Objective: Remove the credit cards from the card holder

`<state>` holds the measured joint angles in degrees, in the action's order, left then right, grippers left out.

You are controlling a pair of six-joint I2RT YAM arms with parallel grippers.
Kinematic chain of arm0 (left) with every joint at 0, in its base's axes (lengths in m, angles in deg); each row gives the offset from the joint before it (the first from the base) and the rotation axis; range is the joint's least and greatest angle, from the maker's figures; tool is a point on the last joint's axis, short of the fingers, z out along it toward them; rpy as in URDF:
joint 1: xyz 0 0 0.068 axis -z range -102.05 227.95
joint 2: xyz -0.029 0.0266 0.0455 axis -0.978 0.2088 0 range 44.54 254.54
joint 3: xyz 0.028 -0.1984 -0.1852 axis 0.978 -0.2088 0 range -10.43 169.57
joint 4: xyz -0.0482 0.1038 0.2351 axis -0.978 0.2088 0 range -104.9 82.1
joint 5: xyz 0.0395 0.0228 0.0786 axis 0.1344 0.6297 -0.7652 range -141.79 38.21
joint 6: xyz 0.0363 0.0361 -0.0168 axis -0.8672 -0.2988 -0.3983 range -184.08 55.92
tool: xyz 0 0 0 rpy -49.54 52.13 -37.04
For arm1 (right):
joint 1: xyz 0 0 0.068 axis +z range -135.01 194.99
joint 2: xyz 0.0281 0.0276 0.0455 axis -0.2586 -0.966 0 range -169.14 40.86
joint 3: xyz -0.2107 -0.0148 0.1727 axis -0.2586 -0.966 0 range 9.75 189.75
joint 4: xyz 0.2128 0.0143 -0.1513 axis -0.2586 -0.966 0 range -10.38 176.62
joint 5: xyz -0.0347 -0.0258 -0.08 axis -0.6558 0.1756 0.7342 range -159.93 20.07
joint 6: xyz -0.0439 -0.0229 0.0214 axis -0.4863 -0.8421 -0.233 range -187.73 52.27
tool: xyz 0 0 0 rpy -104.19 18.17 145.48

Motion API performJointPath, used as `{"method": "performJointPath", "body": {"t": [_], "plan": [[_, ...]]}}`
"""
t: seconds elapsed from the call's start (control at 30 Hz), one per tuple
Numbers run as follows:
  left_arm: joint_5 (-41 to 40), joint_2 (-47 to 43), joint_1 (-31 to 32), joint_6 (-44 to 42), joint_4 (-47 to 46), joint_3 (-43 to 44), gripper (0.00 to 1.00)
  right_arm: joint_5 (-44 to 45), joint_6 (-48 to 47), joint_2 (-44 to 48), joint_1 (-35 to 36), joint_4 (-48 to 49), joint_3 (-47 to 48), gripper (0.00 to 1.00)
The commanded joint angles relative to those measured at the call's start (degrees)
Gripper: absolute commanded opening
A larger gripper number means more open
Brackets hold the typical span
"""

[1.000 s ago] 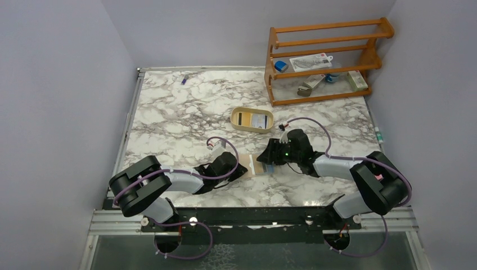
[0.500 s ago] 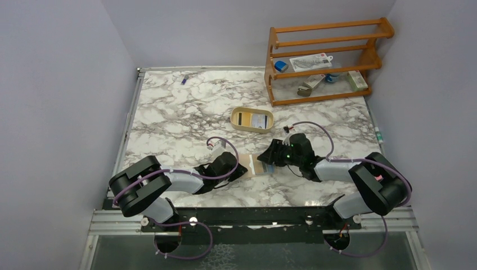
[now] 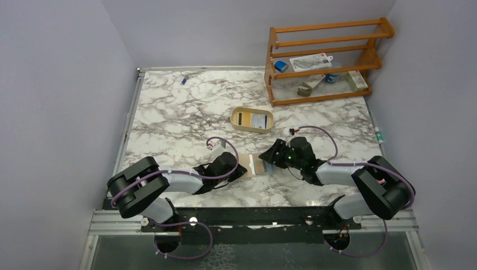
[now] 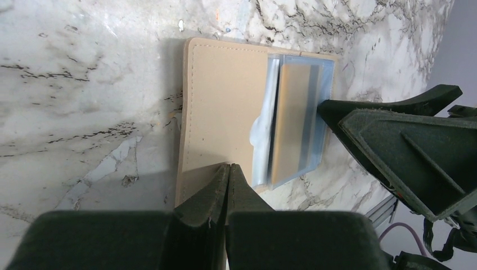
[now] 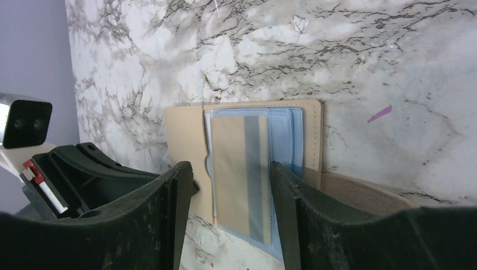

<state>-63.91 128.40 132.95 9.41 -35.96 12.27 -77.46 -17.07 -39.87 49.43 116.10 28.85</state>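
Note:
The tan card holder (image 3: 254, 165) lies open on the marble. Seen in the left wrist view, the card holder (image 4: 225, 101) carries a light blue sleeve with a yellowish, dark-striped credit card (image 4: 292, 124) inside it. My left gripper (image 4: 229, 169) is shut, its tips resting on the holder's near left part with nothing between them. My right gripper (image 5: 229, 169) is open, and its fingers straddle the yellowish card (image 5: 239, 163) and the light blue card (image 5: 284, 132). There is a gap on the left side, and the right finger is at the blue edge.
A cream oval tray (image 3: 251, 130) with cards in it sits just behind the holder. A wooden rack (image 3: 320, 59) with small items stands at the back right. A small blue object (image 3: 184, 80) lies near the back left edge.
My right wrist has dropped lower and shifted slightly right and nearer, with its fingers still around the cards. The left arm has not moved.

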Motion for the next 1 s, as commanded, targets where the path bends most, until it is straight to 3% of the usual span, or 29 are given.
{"method": "performJointPath", "body": {"t": [0.0, 0.17, 0.5, 0.67, 0.97], "plan": [[-2.63, 0.35, 0.36, -1.49, 12.47, -2.70, 0.00, 9.07, -0.36, -4.10, -0.38, -18.45, -2.73, 0.60], [-2.56, 0.90, 0.37, -1.42, 11.93, -2.66, 0.00, 5.69, -0.86, -7.71, -0.36, -16.56, -2.07, 0.58], [-2.20, 2.15, 0.39, -1.42, 11.30, -2.40, 0.00, -10.13, -4.50, -11.44, 1.14, 3.12, -6.31, 0.58], [-2.13, 2.73, 0.36, -1.51, 11.14, -2.18, 0.00, -17.66, -6.60, -7.38, 1.36, 8.44, -7.62, 0.58], [-1.90, 4.24, 0.41, -1.67, 10.34, -1.72, 0.00, -23.15, -9.51, 6.19, 1.73, 3.14, -5.08, 0.58]]}}
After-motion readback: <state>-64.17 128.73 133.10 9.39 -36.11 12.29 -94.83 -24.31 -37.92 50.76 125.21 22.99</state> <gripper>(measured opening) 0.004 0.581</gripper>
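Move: The top card sleeve of the open card holder lies almost under the right hand, its middle about 1 cm back, 1 cm to the left and 2 cm below. The holder's left cover is some 7 cm to the right hand's left and 2 cm back, and the yellow-lined tray about 14 cm ahead and 6 cm left. From the left hand, that sleeve lies about 6 cm to the right, 2 cm ahead and 1 cm lower. Keep the left gripper shut and still, its tips resting on the left cover to hold the holder down. Dip the half-open right gripper slightly at the sleeve's right edge, ease it about 1.5 cm left with the right finger catching that edge, then rise and sweep back some 6 cm, turning roughly 20 degrees counter-clockwise, the fingertip at the raised sleeve's near corner. ##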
